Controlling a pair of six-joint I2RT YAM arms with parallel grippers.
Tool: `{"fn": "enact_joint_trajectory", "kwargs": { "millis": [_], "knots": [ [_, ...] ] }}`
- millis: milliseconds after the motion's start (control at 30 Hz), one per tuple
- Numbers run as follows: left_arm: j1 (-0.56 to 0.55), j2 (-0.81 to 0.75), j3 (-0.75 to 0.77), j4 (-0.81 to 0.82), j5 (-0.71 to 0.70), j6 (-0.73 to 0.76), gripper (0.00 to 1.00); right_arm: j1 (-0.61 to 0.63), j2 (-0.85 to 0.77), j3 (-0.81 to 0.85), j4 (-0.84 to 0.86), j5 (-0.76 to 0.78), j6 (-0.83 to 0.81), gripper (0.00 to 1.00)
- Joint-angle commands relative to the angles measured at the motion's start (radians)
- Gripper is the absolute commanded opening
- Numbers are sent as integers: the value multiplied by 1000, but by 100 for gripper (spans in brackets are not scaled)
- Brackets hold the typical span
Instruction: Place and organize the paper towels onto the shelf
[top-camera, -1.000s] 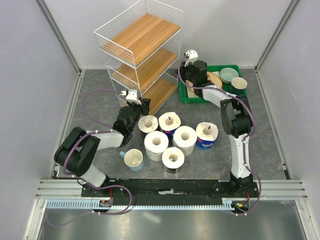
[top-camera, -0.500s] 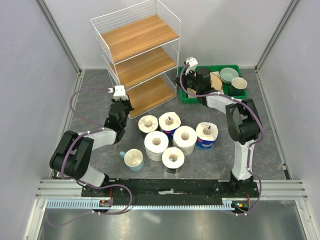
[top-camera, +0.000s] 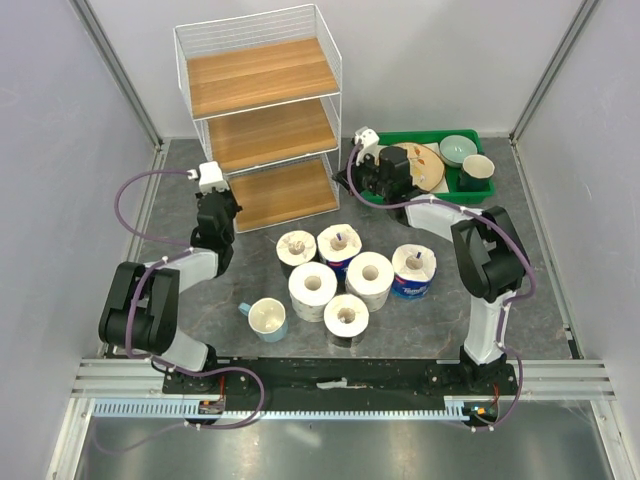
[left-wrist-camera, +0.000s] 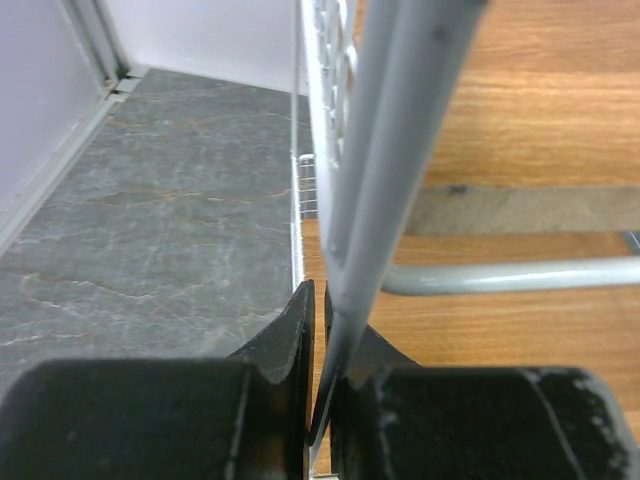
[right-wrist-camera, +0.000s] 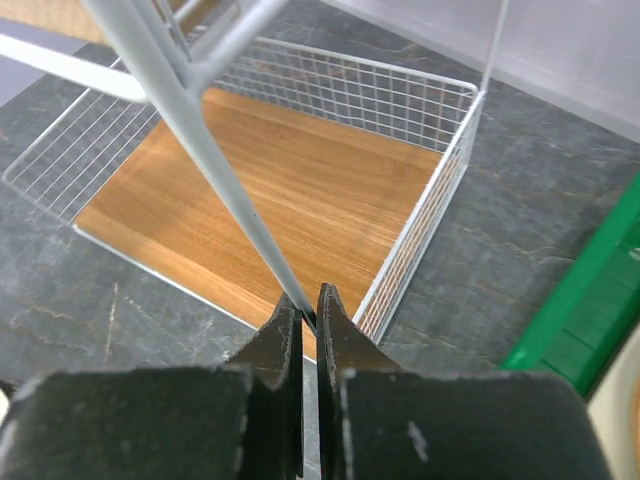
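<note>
The shelf (top-camera: 262, 75), a three-tier white wire rack with wooden boards, stands at the back, at a slight angle to the rear wall. My left gripper (top-camera: 222, 200) is shut on its front left post; in the left wrist view the jaws (left-wrist-camera: 320, 330) pinch that white post (left-wrist-camera: 390, 150). My right gripper (top-camera: 345, 178) is shut on the front right post, and its jaws (right-wrist-camera: 310, 310) clamp a thin wire over the bottom board (right-wrist-camera: 290, 190). The paper towels (top-camera: 340, 275), several rolls, stand clustered on end in front of the shelf, touched by neither gripper.
A pale cup with a blue handle (top-camera: 266, 318) sits left of the rolls. A green tray of dishes (top-camera: 430, 135) lies right of the shelf, just behind my right arm; its wall (right-wrist-camera: 580, 310) shows in the right wrist view. Grey walls close in both sides.
The shelf has swung from a skewed angle to nearly square with the back wall and shifted left. Both arms moved left with it, and the left gripper closed on its post.
</note>
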Motion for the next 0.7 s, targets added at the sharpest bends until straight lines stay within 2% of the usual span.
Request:
{"fn": "enact_joint_trajectory", "kwargs": {
  "millis": [0, 100, 167, 200, 267, 300, 367, 667],
  "knots": [
    [62, -40, -22, -66, -62, -149, 7, 42, 3, 50, -69, -56, 111, 0],
    [68, -69, -55, -60, -54, -154, 7, 53, 42, 102, -118, -59, 103, 0],
    [68, -81, -56, -74, -51, -155, 13, 56, 53, 131, -138, -61, 95, 1],
    [68, -85, -55, -81, -45, -157, 29, 56, 54, 133, -144, -59, 94, 19],
    [68, -106, -56, -92, -27, -169, 46, 56, 27, 107, -131, -38, 89, 38],
    [68, -115, -61, -94, -24, -172, 65, 56, 14, 93, -108, -13, 89, 49],
    [68, -161, -79, -101, -22, -191, 99, 55, -28, 51, -97, 7, 81, 57],
    [66, -439, -217, -193, 27, -276, 100, 56, -241, -141, -55, 53, 101, 62]
  ]
}}
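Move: Both hands already grip the shelf's front posts just below its middle tier: the left front post lies between the left fingers, the right front post between the right. A paper towel roll stands about 9 cm back and 14 cm right of the left hand, some 8 cm lower; the blue roll is some 15 cm back from the right hand, straight behind it and 8 cm lower. The green tray's middle is about 12 cm ahead, 19 cm right and 14 cm below the right hand. Still pinching the two front posts, both hands carry the shelf left together by about 3 cm, then open and let go of it: the left fingers spread fully, the right a little over halfway. Both draw straight back from the shelf front, the left some 6 cm, rising slightly and rolling about 10 degrees left side down, the right about 4 cm, drifting a bit right with its fingertips dipping. ##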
